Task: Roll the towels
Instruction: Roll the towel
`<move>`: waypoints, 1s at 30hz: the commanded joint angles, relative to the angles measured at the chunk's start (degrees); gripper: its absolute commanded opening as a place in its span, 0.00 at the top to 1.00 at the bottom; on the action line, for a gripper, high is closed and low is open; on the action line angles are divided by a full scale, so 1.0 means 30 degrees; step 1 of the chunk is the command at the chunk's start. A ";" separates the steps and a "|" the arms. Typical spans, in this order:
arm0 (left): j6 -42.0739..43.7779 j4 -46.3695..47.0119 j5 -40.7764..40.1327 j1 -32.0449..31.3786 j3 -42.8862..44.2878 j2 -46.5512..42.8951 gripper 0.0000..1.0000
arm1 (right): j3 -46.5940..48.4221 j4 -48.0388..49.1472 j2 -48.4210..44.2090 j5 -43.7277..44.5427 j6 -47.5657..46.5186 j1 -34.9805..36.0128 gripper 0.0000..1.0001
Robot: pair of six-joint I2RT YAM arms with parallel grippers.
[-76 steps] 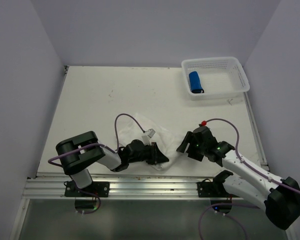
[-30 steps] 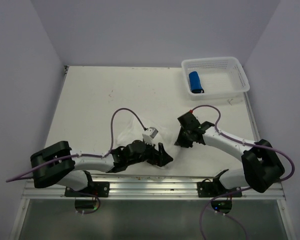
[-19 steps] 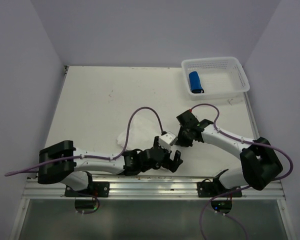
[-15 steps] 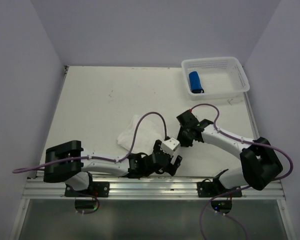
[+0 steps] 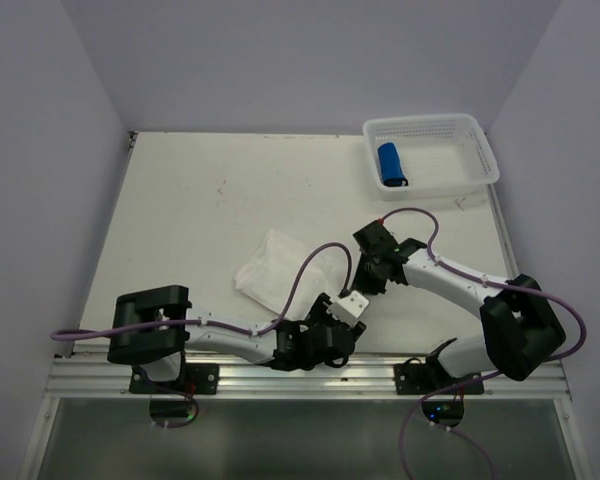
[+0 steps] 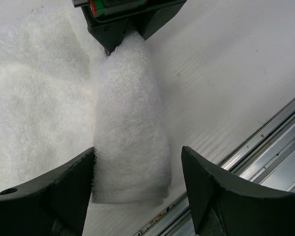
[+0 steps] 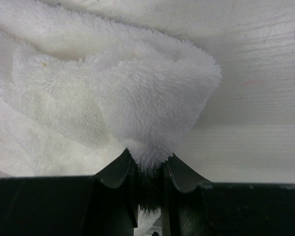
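Observation:
The white towel (image 5: 269, 266) lies bunched on the table, and a folded strip of it (image 6: 130, 123) runs toward the near edge. My right gripper (image 7: 150, 164) is shut on that strip's far end, also seen from above (image 5: 370, 274). My left gripper (image 6: 137, 172) is open and straddles the strip's near end; its left finger (image 6: 49, 196) touches the cloth, while the right finger (image 6: 221, 196) stands clear. From above, the left gripper (image 5: 338, 330) sits low by the front rail. The blue towel (image 5: 391, 163) lies rolled in the basket.
The white perforated basket (image 5: 475, 150) stands at the back right corner. A metal rail (image 6: 265, 142) runs along the table's near edge, just right of my left gripper. A purple cable loops over the towel from my left arm.
My left gripper has turned and opened. The right gripper has closed on the towel.

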 commanded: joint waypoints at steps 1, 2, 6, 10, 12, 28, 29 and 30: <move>-0.0628 0.0317 -0.1010 -0.0250 0.0199 0.0279 0.28 | 0.0757 -0.0800 -0.0250 -0.0160 -0.0248 0.0014 0.99; -0.1065 -0.0119 -0.1098 -0.0250 0.0228 0.0483 0.32 | 0.0845 -0.0829 -0.0221 -0.0160 -0.0277 -0.0015 0.99; -0.2794 -0.2699 -0.2530 -0.0279 0.0492 0.0720 0.50 | 0.0992 -0.0946 -0.0075 -0.0102 -0.0394 0.0014 0.97; -0.3499 -0.3141 -0.2651 -0.0279 0.0054 0.0661 0.75 | 0.1138 -0.1092 0.0159 0.0045 -0.0511 -0.0015 0.89; -0.3939 -0.3229 -0.2593 -0.0279 -0.0122 0.0661 0.87 | 0.1343 -0.1268 0.0306 0.0075 -0.0629 -0.0015 0.84; -0.5405 -0.1150 -0.0631 -0.0279 -0.2232 -0.1535 1.00 | 0.1842 -0.1972 0.1478 0.1334 -0.1595 -0.1157 0.43; -0.5463 -0.1149 -0.0485 -0.0279 -0.2290 -0.1536 1.00 | 0.1871 -0.1943 0.1536 0.1334 -0.1625 -0.1361 0.41; -0.5550 -0.1178 -0.0425 -0.0279 -0.2320 -0.1594 1.00 | 0.1900 -0.1913 0.1566 0.1305 -0.1712 -0.1421 0.40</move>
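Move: The near end of the towel's rolled right-hand edge sits almost between the left hand's open fingers, about 1 cm to their left and 2 cm below. The far end, pinched in the right hand, is some 9 cm ahead and 5 cm right of the left hand. The flat part of the towel centres roughly 11 cm ahead, 13 cm left and 4 cm lower than the left hand. From the right hand, the near end lies about 10 cm back and 4 cm left. Leftward by about 3 cm and down some 1.5 cm, the left hand settles over the near end of the towel's rolled edge, turning a little counter-clockwise, and its fingers close and pinch the towel. With that grip made, the right fingers open about halfway around the far end while that hand eases roughly 1 cm right, still low over the roll. ##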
